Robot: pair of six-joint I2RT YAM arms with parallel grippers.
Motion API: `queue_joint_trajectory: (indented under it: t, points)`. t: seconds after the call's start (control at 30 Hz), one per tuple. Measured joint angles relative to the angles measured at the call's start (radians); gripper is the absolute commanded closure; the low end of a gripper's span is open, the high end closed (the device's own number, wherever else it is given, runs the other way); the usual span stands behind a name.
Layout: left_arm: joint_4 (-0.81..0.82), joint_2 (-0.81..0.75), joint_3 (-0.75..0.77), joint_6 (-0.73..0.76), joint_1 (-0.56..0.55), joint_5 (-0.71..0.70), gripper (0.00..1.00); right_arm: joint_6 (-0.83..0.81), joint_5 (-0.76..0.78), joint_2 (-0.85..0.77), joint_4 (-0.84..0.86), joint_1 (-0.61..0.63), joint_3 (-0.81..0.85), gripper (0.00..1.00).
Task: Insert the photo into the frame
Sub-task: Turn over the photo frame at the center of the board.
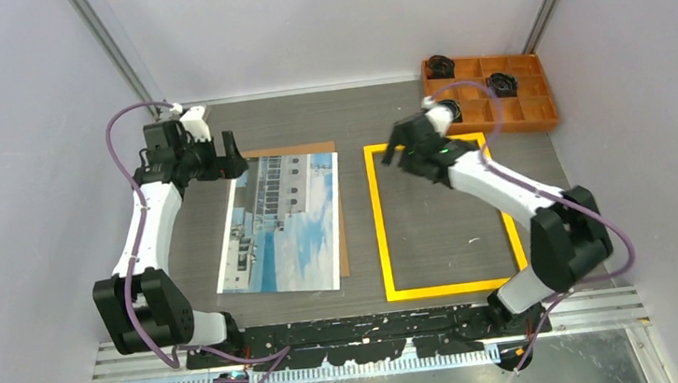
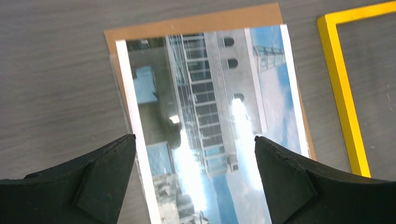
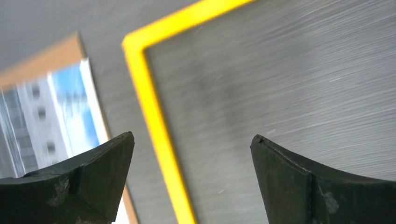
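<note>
The photo [image 1: 282, 220], a white building against blue sky, lies face up on the table left of centre, on a brown backing board [image 1: 289, 150]. The yellow frame [image 1: 381, 225] lies flat to its right, with bare table showing inside it. My left gripper [image 1: 233, 155] is open and empty above the photo's far end; the left wrist view shows the photo [image 2: 210, 116] between the open fingers [image 2: 194, 137]. My right gripper [image 1: 397, 153] is open and empty above the frame's far left corner. The right wrist view shows the yellow border [image 3: 154, 116] below that gripper [image 3: 192, 136].
An orange compartment tray [image 1: 547, 96] with small black parts [image 1: 501, 84] stands at the back right, just beyond the frame. Grey walls close in the table on the left, right and back. A clear sheet edge [image 2: 119, 93] shows along the photo's left side.
</note>
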Motion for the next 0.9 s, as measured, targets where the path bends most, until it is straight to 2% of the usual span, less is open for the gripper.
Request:
queue_joint_trajectory:
  t: [0.1,0.23,0.5,0.77,0.9]
  points:
    - [-0.087,0.011,0.01,0.004,0.0,0.01,0.0,0.015,0.008,0.101,-0.059,0.177,0.064,0.06]
    - [-0.179,0.026,0.011,0.025,0.001,0.014,0.0,0.039,0.02,0.21,-0.134,0.293,0.125,0.13]
    - [-0.28,0.028,0.023,0.061,0.001,0.039,0.0,0.056,0.053,0.331,-0.186,0.343,0.139,0.28]
    - [-0.36,0.028,0.055,0.098,0.0,0.055,0.0,0.074,0.049,0.354,-0.154,0.366,0.091,0.47]
    - [-0.412,0.028,0.086,0.118,-0.017,0.05,0.0,0.087,0.049,0.369,-0.122,0.373,0.071,0.64]
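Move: The left bar of the yellow photo frame has its middle about 12 cm to the right hand's left, 9 cm back and 13 cm below. At table height too, the photo's middle lies some 32 cm left and 8 cm back, and the wooden tray about 16 cm ahead and 14 cm right. From the left hand that bar is roughly 31 cm right, 9 cm back and 20 cm below. Right hand sinks 12 cm, left and back, astride the frame's left bar, half-closing; left hand backs 7 cm. ##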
